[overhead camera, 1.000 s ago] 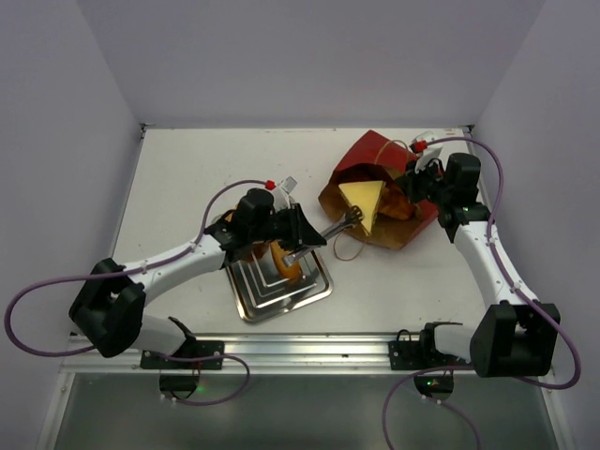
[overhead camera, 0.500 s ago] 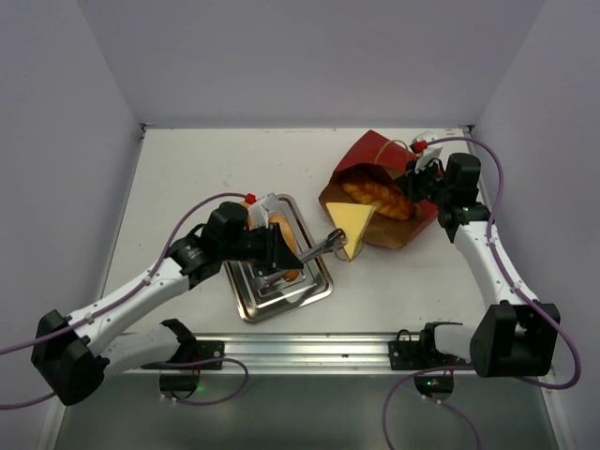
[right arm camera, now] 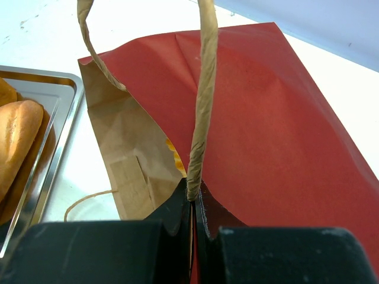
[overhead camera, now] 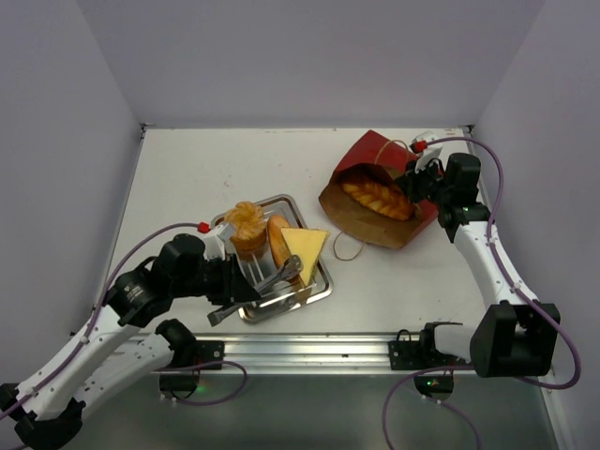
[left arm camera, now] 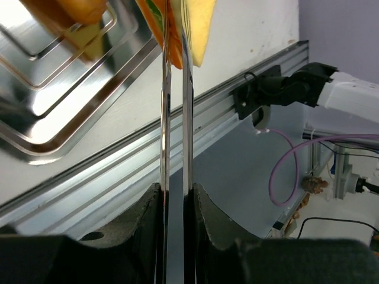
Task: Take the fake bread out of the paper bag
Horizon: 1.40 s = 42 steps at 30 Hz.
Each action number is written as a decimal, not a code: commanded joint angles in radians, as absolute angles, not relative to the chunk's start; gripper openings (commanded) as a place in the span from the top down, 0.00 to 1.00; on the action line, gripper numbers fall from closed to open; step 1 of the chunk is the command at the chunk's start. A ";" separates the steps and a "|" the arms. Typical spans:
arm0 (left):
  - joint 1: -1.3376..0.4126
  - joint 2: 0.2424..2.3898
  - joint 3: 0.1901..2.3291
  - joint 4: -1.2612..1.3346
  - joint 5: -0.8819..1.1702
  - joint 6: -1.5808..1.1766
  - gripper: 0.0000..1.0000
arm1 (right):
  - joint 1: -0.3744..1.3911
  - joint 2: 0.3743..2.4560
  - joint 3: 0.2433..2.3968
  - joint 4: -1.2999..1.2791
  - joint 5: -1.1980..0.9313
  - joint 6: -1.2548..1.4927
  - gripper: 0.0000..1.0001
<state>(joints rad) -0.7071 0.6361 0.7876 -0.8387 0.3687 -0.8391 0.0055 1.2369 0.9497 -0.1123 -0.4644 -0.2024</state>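
My left gripper [overhead camera: 232,281] is shut on metal tongs [overhead camera: 277,278], whose two arms run out between its fingers [left arm camera: 176,189]. The tong tips sit at the pale yellow wedge [overhead camera: 305,246], which is over the near right corner of the silver tray [overhead camera: 321,289]; in the left wrist view the wedge [left arm camera: 200,23] shows at the top. A round roll [overhead camera: 247,225] and an orange loaf [overhead camera: 279,240] lie in the tray. The dark red paper bag [overhead camera: 370,155] lies on its side with a braided loaf [overhead camera: 380,200] inside. My right gripper [right arm camera: 193,198] is shut on its string handle [right arm camera: 204,89].
A second string handle [overhead camera: 347,248] trails on the table between bag and tray. The metal rail [overhead camera: 309,347] runs along the near edge. White walls close in the table on three sides.
My left arm has drawn back towards the near left, carrying the wedge in the tongs from the bag's mouth to the tray. The right arm and bag have not moved.
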 commanded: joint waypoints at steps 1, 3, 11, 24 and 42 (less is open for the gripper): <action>-0.703 0.560 0.827 -1.011 0.310 -0.900 1.00 | 0.005 1.218 0.962 -0.104 -0.494 -0.192 1.00; -0.703 0.529 0.831 -1.040 0.290 -0.939 1.00 | 0.005 1.215 0.962 -0.106 -0.492 -0.192 1.00; -0.703 0.404 0.868 -1.175 0.219 -1.061 1.00 | 0.005 1.218 0.962 -0.106 -0.494 -0.193 1.00; -0.703 0.339 0.893 -1.318 0.163 -1.141 1.00 | 0.005 1.215 0.963 -0.109 -0.491 -0.196 1.00; -0.703 0.387 0.781 -1.238 0.156 -1.163 1.00 | 0.005 1.213 0.965 -0.114 -0.492 -0.198 1.00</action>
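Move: Below the left hand, which holds the tongs with the sandwich wedge in them, lies the free near-left part of the tray, about 3 cm ahead, 1 cm to its left and some 16 cm down. The wedge itself hangs about 8 cm ahead, 12 cm to the right and 10 cm below. The baguette is some 10 cm ahead and 7 cm right, the round bun about 15 cm ahead and 3 cm left. From the right hand, that tray spot is roughly 25 cm back and 35 cm left. Swinging the wedge back across the tray, the left hand goes about 8 cm left and 5 cm back while turning some 20 degrees counter-clockwise and tipping the tongs further down. It then all but stops over the table's near edge and sinks 2 cm or so, bringing the wedge towards the tray's near-left part, its fingers still gripping the tongs. ##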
